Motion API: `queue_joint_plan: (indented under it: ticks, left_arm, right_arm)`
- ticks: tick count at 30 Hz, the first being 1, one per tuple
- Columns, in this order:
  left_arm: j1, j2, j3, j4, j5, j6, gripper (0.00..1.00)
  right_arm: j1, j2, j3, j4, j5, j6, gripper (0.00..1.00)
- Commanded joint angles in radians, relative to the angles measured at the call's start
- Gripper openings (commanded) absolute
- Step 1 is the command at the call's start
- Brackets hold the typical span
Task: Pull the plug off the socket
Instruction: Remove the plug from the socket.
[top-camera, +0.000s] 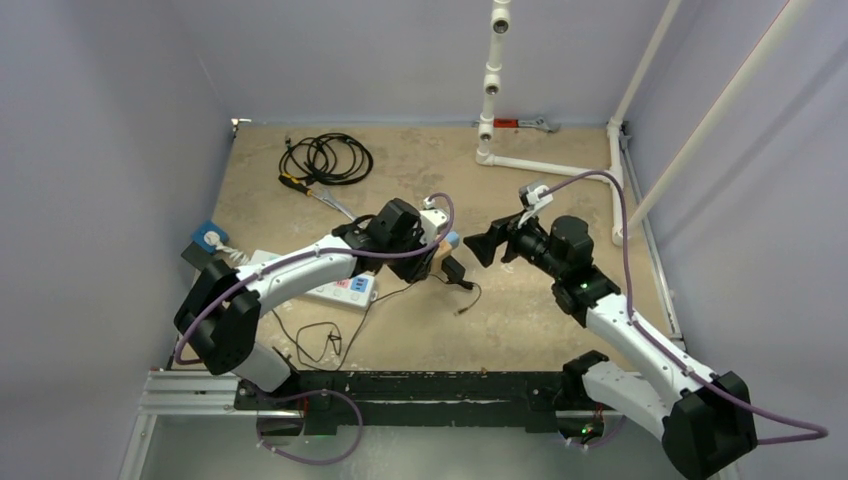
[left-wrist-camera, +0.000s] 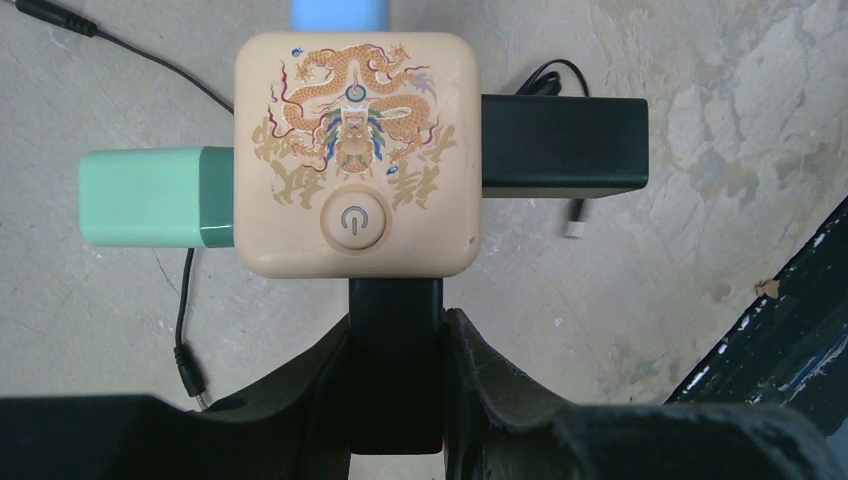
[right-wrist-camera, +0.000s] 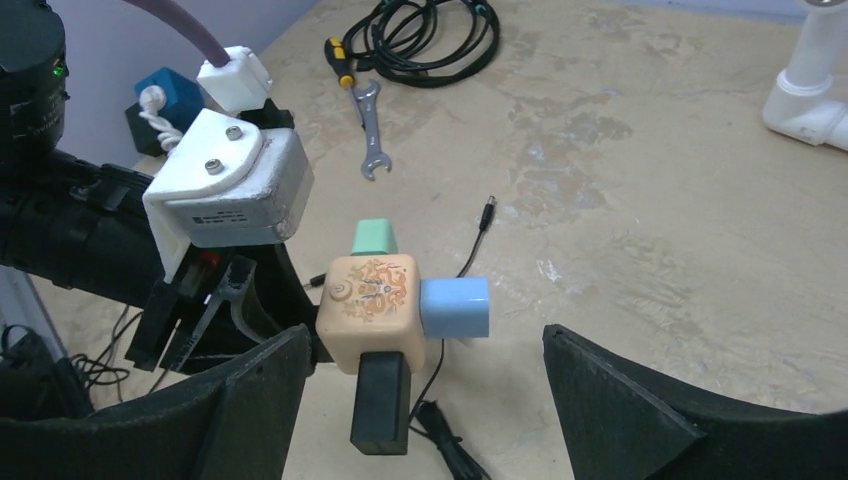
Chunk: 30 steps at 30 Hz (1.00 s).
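The socket (left-wrist-camera: 357, 150) is a beige cube with a dragon print and a power button, held just above the table. Plugs stick out of its sides: a green plug (left-wrist-camera: 150, 195), a blue plug (left-wrist-camera: 338, 14), a black plug (left-wrist-camera: 560, 145) and a second black plug (left-wrist-camera: 395, 360). My left gripper (left-wrist-camera: 397, 330) is shut on that second black plug, right under the cube. My right gripper (right-wrist-camera: 425, 335) stands open, its fingers facing the cube (right-wrist-camera: 368, 310) from a short way off without touching it. The blue plug (right-wrist-camera: 455, 307) points toward its right finger. From above, the grippers (top-camera: 425, 255) (top-camera: 485, 245) face each other.
A white power strip (top-camera: 340, 290) lies under the left arm. A coiled black cable (top-camera: 325, 158), a wrench (right-wrist-camera: 372, 135) and a screwdriver (right-wrist-camera: 340, 60) lie at the back left. White pipes (top-camera: 490, 90) stand at the back right. Thin loose cables (top-camera: 465, 295) trail below the cube.
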Motion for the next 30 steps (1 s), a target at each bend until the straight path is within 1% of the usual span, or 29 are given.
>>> queue_joint_plan:
  ticks: [1, 4, 9, 13, 17, 20, 24, 30]
  left_arm:
    - [0.031, 0.015, 0.052, 0.053, 0.048, -0.007, 0.0]
    - [0.048, 0.028, 0.064, 0.053, 0.077, -0.011, 0.0]
    - [0.069, 0.03, 0.063, 0.044, 0.069, -0.003, 0.0]
    - [0.069, 0.035, 0.068, 0.029, 0.069, 0.014, 0.0]
    - [0.07, 0.023, 0.071, 0.015, 0.04, 0.028, 0.0]
    - [0.068, 0.014, 0.064, 0.018, 0.05, 0.031, 0.0]
    - [0.068, 0.016, 0.067, 0.018, 0.072, 0.031, 0.0]
    - [0.069, 0.012, 0.061, 0.02, 0.076, 0.029, 0.0]
  right_arm:
    - [0.053, -0.003, -0.04, 0.089, 0.116, -0.009, 0.87]
    - [0.099, 0.02, -0.064, 0.099, 0.155, 0.005, 0.84]
    - [0.173, 0.063, -0.11, 0.135, 0.181, 0.028, 0.86]
    - [0.234, 0.114, -0.114, 0.144, 0.215, 0.025, 0.84]
    - [0.289, 0.174, -0.096, 0.157, 0.254, 0.011, 0.78]
    - [0.31, 0.221, -0.082, 0.173, 0.288, 0.004, 0.69]
    - [0.33, 0.268, -0.06, 0.201, 0.32, 0.005, 0.61]
    - [0.354, 0.305, -0.042, 0.215, 0.379, -0.001, 0.54]
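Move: About 4 cm back from the right hand, 6 cm to its left and 11 cm lower sits the free black plug, on the near right side of the tan cube socket. The cube's middle lies roughly 9 cm left and 1 cm back of that hand, the blue plug some 6 cm left and 2 cm ahead, both about 10 cm below. From the left hand, already gripping another black plug on the cube, the free plug is about 7 cm right and 1 cm ahead, nearly level. Sinking about 11 cm while swinging some 6 cm left and drawing back 3 cm, the right hand comes down to the free black plug, tips pitching down and its left side dipping, each by some 10 degrees. Its wide-open fingers narrow to about half open, one on either side of the plug. The left hand settles a little down, forward and left, then holds still, keeping its grip on the other plug. ##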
